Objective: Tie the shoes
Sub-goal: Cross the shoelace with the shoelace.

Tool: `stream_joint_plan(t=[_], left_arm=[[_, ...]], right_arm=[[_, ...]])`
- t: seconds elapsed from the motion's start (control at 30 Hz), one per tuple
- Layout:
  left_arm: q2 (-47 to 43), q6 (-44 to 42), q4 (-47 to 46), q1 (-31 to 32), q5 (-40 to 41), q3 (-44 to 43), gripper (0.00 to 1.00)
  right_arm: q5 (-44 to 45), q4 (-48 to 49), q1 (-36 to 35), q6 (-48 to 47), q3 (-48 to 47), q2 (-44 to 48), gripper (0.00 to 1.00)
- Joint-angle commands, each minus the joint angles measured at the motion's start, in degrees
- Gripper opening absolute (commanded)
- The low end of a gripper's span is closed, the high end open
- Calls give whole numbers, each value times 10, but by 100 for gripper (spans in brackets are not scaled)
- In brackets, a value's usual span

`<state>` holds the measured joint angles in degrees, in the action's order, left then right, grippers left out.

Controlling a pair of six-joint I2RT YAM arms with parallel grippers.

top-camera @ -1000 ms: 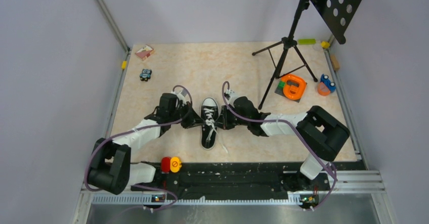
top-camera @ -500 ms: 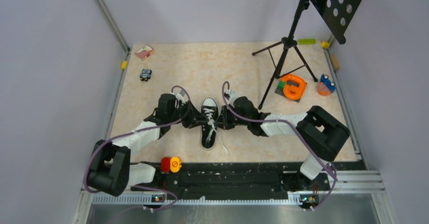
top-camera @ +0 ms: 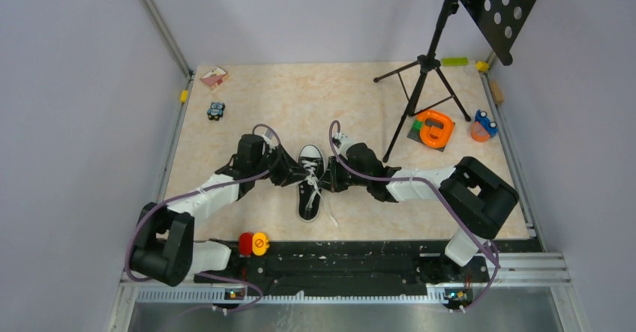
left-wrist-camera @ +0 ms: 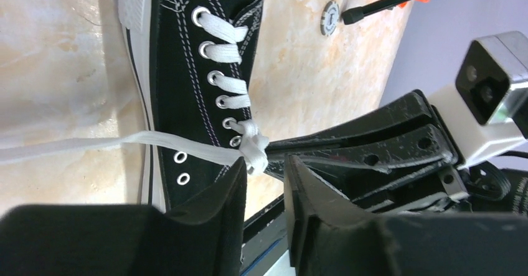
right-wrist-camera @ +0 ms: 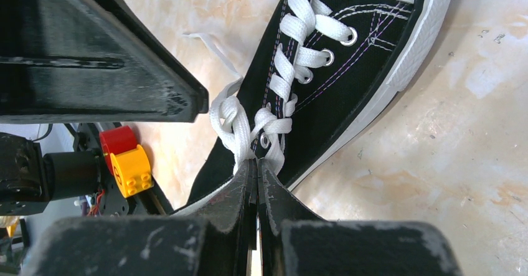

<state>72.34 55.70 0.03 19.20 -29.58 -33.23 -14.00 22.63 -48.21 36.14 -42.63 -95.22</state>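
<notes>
A black sneaker (top-camera: pixel 310 186) with white laces lies at the table's centre, toe cap pointing away from the arm bases. My left gripper (top-camera: pixel 289 175) is at the shoe's left side, and my right gripper (top-camera: pixel 331 180) is at its right side. In the left wrist view the left gripper (left-wrist-camera: pixel 264 167) stands open with nothing between its fingers. The lace knot (left-wrist-camera: pixel 254 151) sits just past its fingertips, and one lace end (left-wrist-camera: pixel 93 145) trails left over the table. In the right wrist view the right gripper (right-wrist-camera: pixel 256 162) is shut on the white lace (right-wrist-camera: pixel 233 126) at the shoe's (right-wrist-camera: pixel 348 83) top eyelets.
A black tripod stand (top-camera: pixel 420 85) rises at the back right, beside an orange toy (top-camera: pixel 435 128) and a blue toy (top-camera: pixel 484 124). A small toy car (top-camera: pixel 217 110) and a flat box (top-camera: pixel 214 76) lie at the back left. Red and yellow toy blocks sit on the front rail.
My left gripper has opened and let go of the lace, and its wrist has shifted slightly toward the shoe. The right gripper has stayed shut in place.
</notes>
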Motion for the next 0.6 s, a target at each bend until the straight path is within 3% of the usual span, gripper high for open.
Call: stream_joint_plan(t=[0.0, 0.23, 0.37, 0.57], left_arm=[[26, 16, -48, 2, -1, -6, 28], [46, 14, -62, 4, -7, 2, 19], [48, 13, -66, 5, -19, 8, 0], [36, -24, -32, 6, -41, 13, 0]], right_arm=[[3, 11, 1, -7, -1, 23, 0], [4, 11, 0, -8, -1, 22, 0], [5, 12, 1, -7, -2, 22, 0], [5, 12, 1, -7, -1, 21, 0]])
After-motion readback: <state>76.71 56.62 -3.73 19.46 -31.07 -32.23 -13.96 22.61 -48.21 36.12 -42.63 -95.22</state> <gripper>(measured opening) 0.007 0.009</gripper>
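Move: The white lace loop at the crossing lies about 2 cm to the right of the left hand point and 2 cm below it, about level fore and aft. The closed right fingertips are some 4 cm to the right of that hand and 1 cm back, with the loop about 2 cm left and 1 cm ahead of the right hand. From the left hand, the shoe's toe cap is about 9 cm ahead, 1 cm right and 5 cm down. Lower the left gripper about 1.5 cm onto the lace loop beside the right fingertips, and shut its partly open fingers on the loop as it settles, pinching it at the tips. Let it ease half a centimetre forward and then back as it closes, without turning the wrist. Keep the right gripper still, shut on the lace. ##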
